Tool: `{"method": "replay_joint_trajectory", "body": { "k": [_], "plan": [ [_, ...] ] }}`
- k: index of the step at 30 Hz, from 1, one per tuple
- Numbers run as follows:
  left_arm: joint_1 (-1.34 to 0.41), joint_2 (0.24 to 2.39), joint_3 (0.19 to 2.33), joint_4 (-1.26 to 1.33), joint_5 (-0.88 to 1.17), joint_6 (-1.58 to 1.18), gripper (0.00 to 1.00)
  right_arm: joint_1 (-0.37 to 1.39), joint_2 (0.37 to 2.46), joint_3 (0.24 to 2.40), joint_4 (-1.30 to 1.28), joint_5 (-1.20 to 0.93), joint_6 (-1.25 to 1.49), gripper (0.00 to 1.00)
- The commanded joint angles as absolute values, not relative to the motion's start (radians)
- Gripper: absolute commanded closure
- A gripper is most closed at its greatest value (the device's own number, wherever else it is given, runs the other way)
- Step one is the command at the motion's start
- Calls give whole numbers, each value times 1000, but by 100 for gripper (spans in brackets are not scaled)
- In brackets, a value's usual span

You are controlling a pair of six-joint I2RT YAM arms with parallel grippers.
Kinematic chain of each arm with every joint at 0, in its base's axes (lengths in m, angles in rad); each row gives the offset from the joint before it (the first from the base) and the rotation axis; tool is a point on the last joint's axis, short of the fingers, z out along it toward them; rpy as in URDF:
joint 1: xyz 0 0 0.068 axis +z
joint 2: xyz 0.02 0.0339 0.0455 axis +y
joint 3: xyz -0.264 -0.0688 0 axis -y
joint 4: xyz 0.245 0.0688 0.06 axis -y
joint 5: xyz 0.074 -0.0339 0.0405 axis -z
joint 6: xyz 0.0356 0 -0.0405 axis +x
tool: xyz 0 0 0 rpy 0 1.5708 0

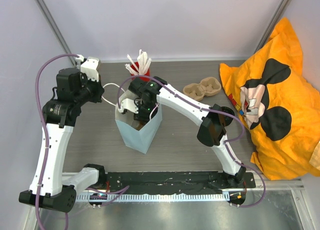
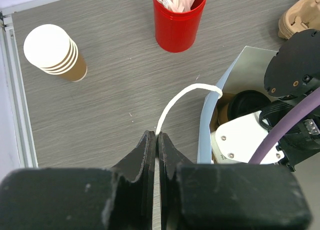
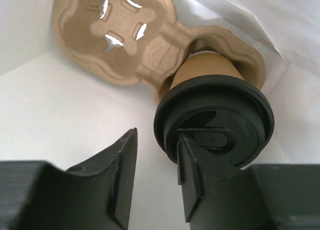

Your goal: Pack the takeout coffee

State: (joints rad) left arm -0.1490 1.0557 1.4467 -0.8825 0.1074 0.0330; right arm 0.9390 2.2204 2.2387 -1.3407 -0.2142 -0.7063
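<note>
The takeout coffee (image 3: 210, 75), a tan paper cup under a black lid (image 3: 215, 117), sits in one pocket of a moulded cardboard carrier (image 3: 110, 35) on the white floor of the light blue paper bag (image 1: 135, 132). My right gripper (image 3: 157, 135) reaches down into the bag and is open, with nothing between its fingers. Its right finger (image 3: 192, 170) overlaps the lid's near rim. Left of the bag, my left gripper (image 2: 156, 136) is shut on the bag's white handle (image 2: 182, 94). The lid (image 2: 247, 102) also shows over the bag's edge.
A red cup of white sticks (image 1: 140, 66) stands behind the bag. A stack of tan paper cups (image 2: 52, 52) stands to the far left. A second cardboard carrier (image 1: 202, 87) lies on the table to the right, next to a large orange Mickey Mouse bag (image 1: 272, 97).
</note>
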Motion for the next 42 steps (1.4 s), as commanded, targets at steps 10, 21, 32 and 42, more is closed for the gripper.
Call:
{"method": "replay_joint_trajectory", "body": {
  "k": [10,21,32,42],
  "plan": [
    [-138,1029,1448,-856,124,28,94,934,2168,2261,-1355,-166,-710,43],
    [-135,1031,1448,-856,127,26,94,934,2134,2278,-1348,-166,-707,30],
    [-135,1028,1447,-857,129,28,94,934,2103,2304,-1344,-172,-704,23],
    [-132,1032,1450,-857,136,26,94,936,2060,2341,-1333,-204,-695,23]
  ]
}}
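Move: Inside the bag, the lidded coffee cup's middle is about 4 cm ahead of the right hand, 2 cm left and 4 cm below, its lid beside the parted fingertips. The carrier's empty cell lies some 5 cm back, 8 cm left and 8 cm down; the red straw cup some 18 cm ahead, level sideways. From the left hand, still pinching the bag's handle, the coffee cup is about 13 cm right, 2 cm ahead and 23 cm below. Right fingers, already parted, spread wide beside the coffee cup's lid, then the hand rises about 4 cm. ##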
